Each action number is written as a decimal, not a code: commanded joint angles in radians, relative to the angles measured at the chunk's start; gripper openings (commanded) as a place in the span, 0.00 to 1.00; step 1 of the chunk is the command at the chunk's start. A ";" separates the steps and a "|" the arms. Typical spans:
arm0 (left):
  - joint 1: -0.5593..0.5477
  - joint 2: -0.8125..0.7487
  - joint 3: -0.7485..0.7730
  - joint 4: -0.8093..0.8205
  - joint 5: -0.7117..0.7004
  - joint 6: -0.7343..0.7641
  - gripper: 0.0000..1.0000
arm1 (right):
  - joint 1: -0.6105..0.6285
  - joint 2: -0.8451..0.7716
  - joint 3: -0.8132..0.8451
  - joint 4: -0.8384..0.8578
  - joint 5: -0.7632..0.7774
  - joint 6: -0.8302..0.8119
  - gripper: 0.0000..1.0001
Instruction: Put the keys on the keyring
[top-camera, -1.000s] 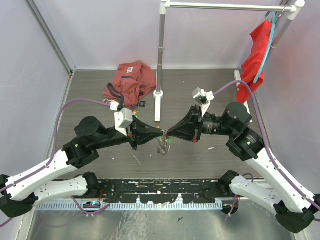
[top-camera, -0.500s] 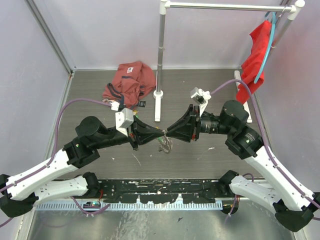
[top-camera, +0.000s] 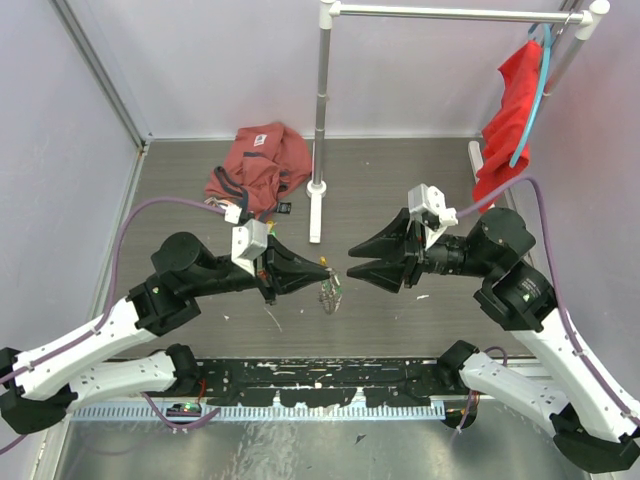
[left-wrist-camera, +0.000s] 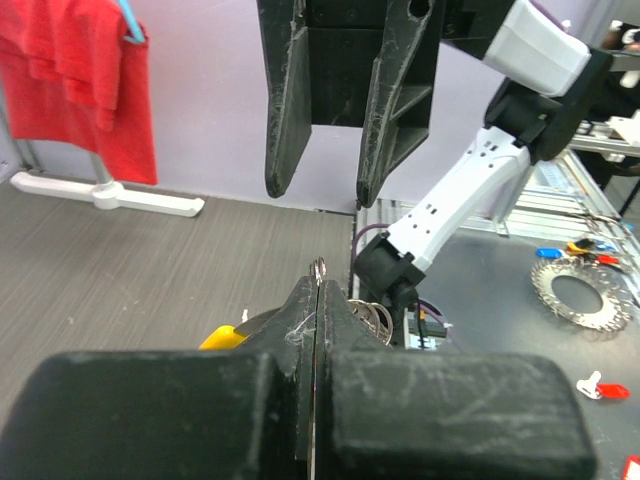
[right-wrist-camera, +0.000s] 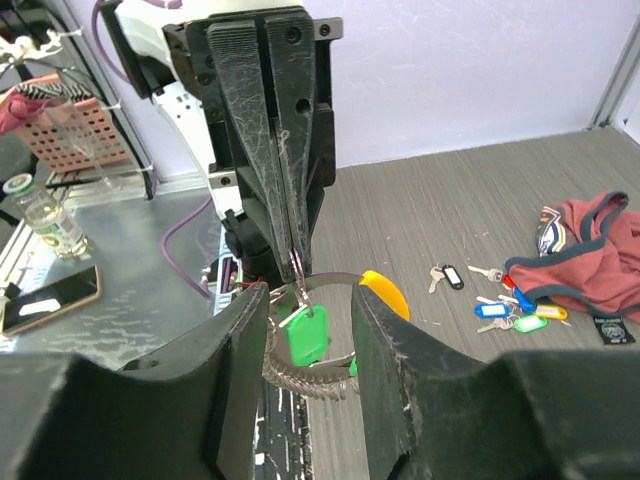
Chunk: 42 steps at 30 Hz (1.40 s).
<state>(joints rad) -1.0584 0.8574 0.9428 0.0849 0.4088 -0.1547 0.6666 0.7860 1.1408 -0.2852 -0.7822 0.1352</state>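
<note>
My left gripper (top-camera: 324, 267) is shut on the keyring (top-camera: 330, 291), which hangs below its tips above the table's middle. In the right wrist view the keyring (right-wrist-camera: 305, 378) shows its dense row of silvery keys, a curved yellow tag (right-wrist-camera: 386, 296) and a green-tagged key (right-wrist-camera: 308, 335) dangling from the pinched loop. My right gripper (right-wrist-camera: 310, 298) stands open a little to the right, its fingers pointing towards the hanging bunch without touching it. Several loose tagged keys (right-wrist-camera: 500, 303) lie on the table beside the garment. The left wrist view shows the left gripper (left-wrist-camera: 317, 281) pressed flat together.
A rust-red garment (top-camera: 258, 165) lies at the back left of the table. A clothes rack pole (top-camera: 321, 100) stands on its white base (top-camera: 316, 215) just behind the grippers. A red cloth (top-camera: 510, 110) hangs on a blue hanger at the back right.
My right gripper has opened and drawn back to the right, away from the left gripper's tip. The keyring stays hanging from the left gripper, which has not moved.
</note>
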 joint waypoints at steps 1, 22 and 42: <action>-0.002 0.013 0.043 0.101 0.096 -0.037 0.00 | 0.004 0.002 0.026 0.038 -0.091 -0.086 0.44; -0.003 0.043 0.040 0.175 0.115 -0.076 0.00 | 0.004 0.011 -0.044 0.130 -0.156 -0.016 0.35; -0.003 0.049 0.040 0.185 0.101 -0.076 0.00 | 0.005 0.025 -0.055 0.152 -0.175 0.001 0.17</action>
<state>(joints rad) -1.0584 0.9108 0.9443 0.2047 0.5137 -0.2222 0.6670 0.8051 1.0786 -0.1867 -0.9474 0.1299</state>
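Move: The right hand, empty and part open, faces the small metal loop at the left fingertips; the loop lies about 4 cm to its left, 1 cm back and 1 cm lower. The green tag hangs some 3 cm under the loop, the keyring's middle 4 cm below and 1 cm ahead of it, and the yellow tag about 4 cm ahead of it. The left hand holds the loop 1 cm to the right of its hand point. The left hand keeps its pinch on the metal loop and offers it to the other hand, going back, to the right and up by about 1 cm each while turning roughly 5 degrees clockwise, then holding there. The right hand first goes back some 1.5 cm, turning about 10 degrees counter-clockwise, then eases down and left about 1 cm each to the loop, its fingers narrowing to around half their gap without shutting. ##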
